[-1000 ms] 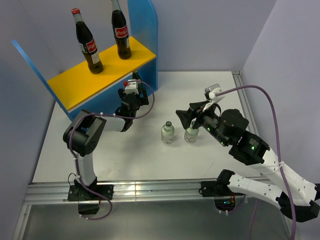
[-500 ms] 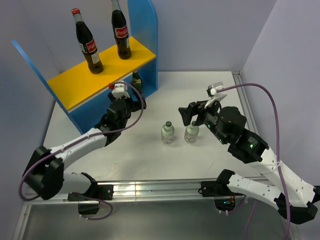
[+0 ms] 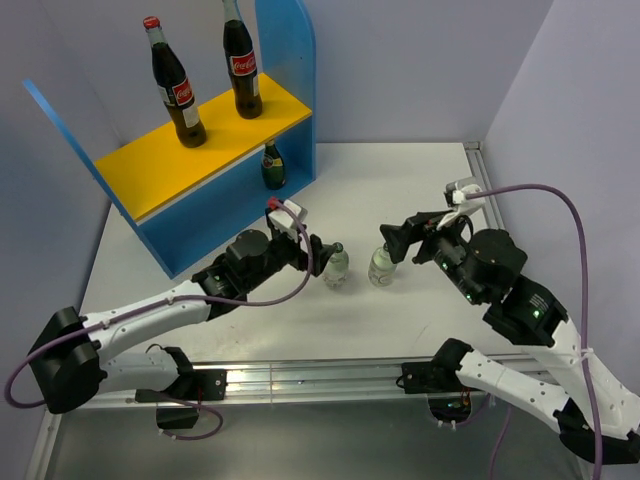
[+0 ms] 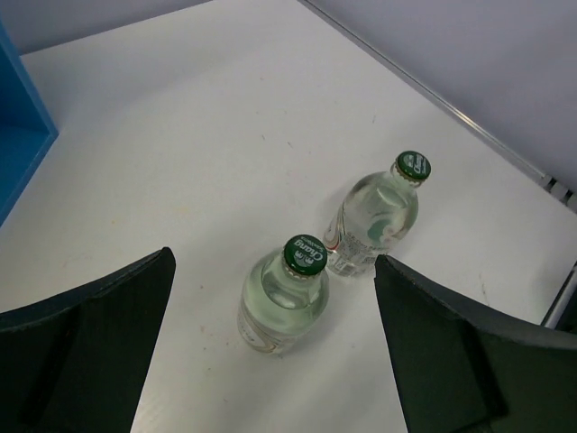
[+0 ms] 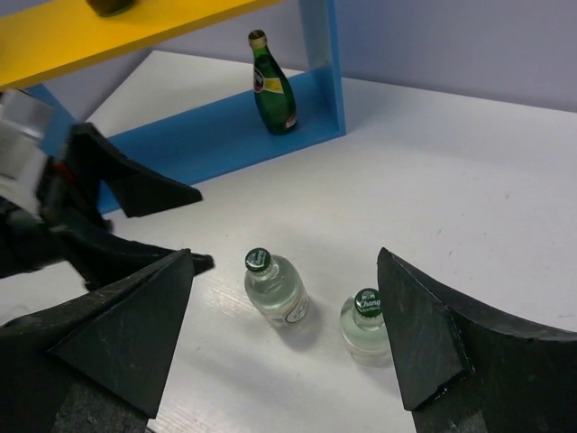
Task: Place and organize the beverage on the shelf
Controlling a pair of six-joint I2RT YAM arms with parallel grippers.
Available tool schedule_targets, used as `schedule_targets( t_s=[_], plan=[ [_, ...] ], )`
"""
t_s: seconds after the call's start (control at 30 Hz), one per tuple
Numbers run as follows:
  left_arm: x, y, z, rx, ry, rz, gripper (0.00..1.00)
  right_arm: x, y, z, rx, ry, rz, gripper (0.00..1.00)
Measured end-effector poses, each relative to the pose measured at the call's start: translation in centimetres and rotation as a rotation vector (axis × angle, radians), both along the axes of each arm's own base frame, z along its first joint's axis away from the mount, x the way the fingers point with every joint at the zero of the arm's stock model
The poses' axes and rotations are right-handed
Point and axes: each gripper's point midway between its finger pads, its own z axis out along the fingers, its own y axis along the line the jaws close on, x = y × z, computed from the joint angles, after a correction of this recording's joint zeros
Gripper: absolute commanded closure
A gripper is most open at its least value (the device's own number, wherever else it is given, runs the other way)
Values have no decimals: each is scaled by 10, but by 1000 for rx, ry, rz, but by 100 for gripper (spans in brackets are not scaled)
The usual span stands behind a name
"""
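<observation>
Two tall cola bottles (image 3: 172, 85) (image 3: 240, 65) stand on the shelf's yellow top board (image 3: 150, 165). A small dark green bottle (image 3: 272, 166) (image 5: 273, 90) stands on the blue lower level (image 5: 207, 144). Two small clear bottles stand upright on the table, apart from each other: the left one (image 3: 336, 266) (image 4: 284, 298) (image 5: 278, 290) and the right one (image 3: 382, 265) (image 4: 374, 216) (image 5: 365, 327). My left gripper (image 3: 318, 252) (image 4: 270, 266) is open, just left of the left clear bottle, jaws wide and still short of it. My right gripper (image 3: 392, 243) (image 5: 287, 262) is open and empty, above and right of the right clear bottle.
The shelf's rounded blue side panel (image 3: 290, 60) rises behind the green bottle. A metal rail (image 3: 480, 175) edges the table on the right, with purple walls around. The left gripper's fingers (image 5: 135, 194) show at the left of the right wrist view.
The left arm swung from the shelf's lower level to the left clear bottle. The right gripper opened wider above the right clear bottle and drew back to the right.
</observation>
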Motion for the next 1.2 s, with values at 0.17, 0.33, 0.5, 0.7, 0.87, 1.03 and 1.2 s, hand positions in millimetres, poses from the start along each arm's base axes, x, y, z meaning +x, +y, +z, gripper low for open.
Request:
schedule_targets(
  t_s=[0.17, 0.33, 0.5, 0.7, 0.87, 1.03, 1.2],
  plan=[
    [-5, -17, -35, 72, -10, -45, 0, -14, -5, 9, 27, -30, 41, 11],
    [3, -29, -61, 109, -30, -57, 2, -20, -1, 10, 29, -36, 84, 12],
    [14, -41, -73, 108, -51, -50, 10, -24, 0, 9, 19, -38, 106, 12],
    [23, -51, -88, 130, -45, -42, 27, -29, -6, 14, 29, -61, 108, 12],
    [25, -54, -78, 95, -77, -27, 38, -30, -6, 15, 29, -65, 112, 12],
    [23, -58, -74, 93, -97, -31, 46, -31, -5, 15, 29, -64, 121, 12],
    [24, -65, -73, 94, -102, -38, 62, -32, -4, 15, 26, -65, 126, 12]
  ],
)
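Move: From the left hand, the nearer soda water bottle stands about 8 cm to the right and 3 cm ahead, its middle some 14 cm lower. The second soda water bottle is level with that bottle, roughly 11 cm farther right. For the idle right hand, which is higher up, the nearer soda water bottle lies about 14 cm left and 8 cm ahead, some 26 cm below. Down and to the right, the left hand sinks about 9 cm onto the nearer soda water bottle, rises back a centimetre or two, and goes on easing right, some 6 cm in all, while its wide-open fingers close to under half around the neck just below the green cap. The empty right hand, still open, backs off about 3 cm from the bottles. ##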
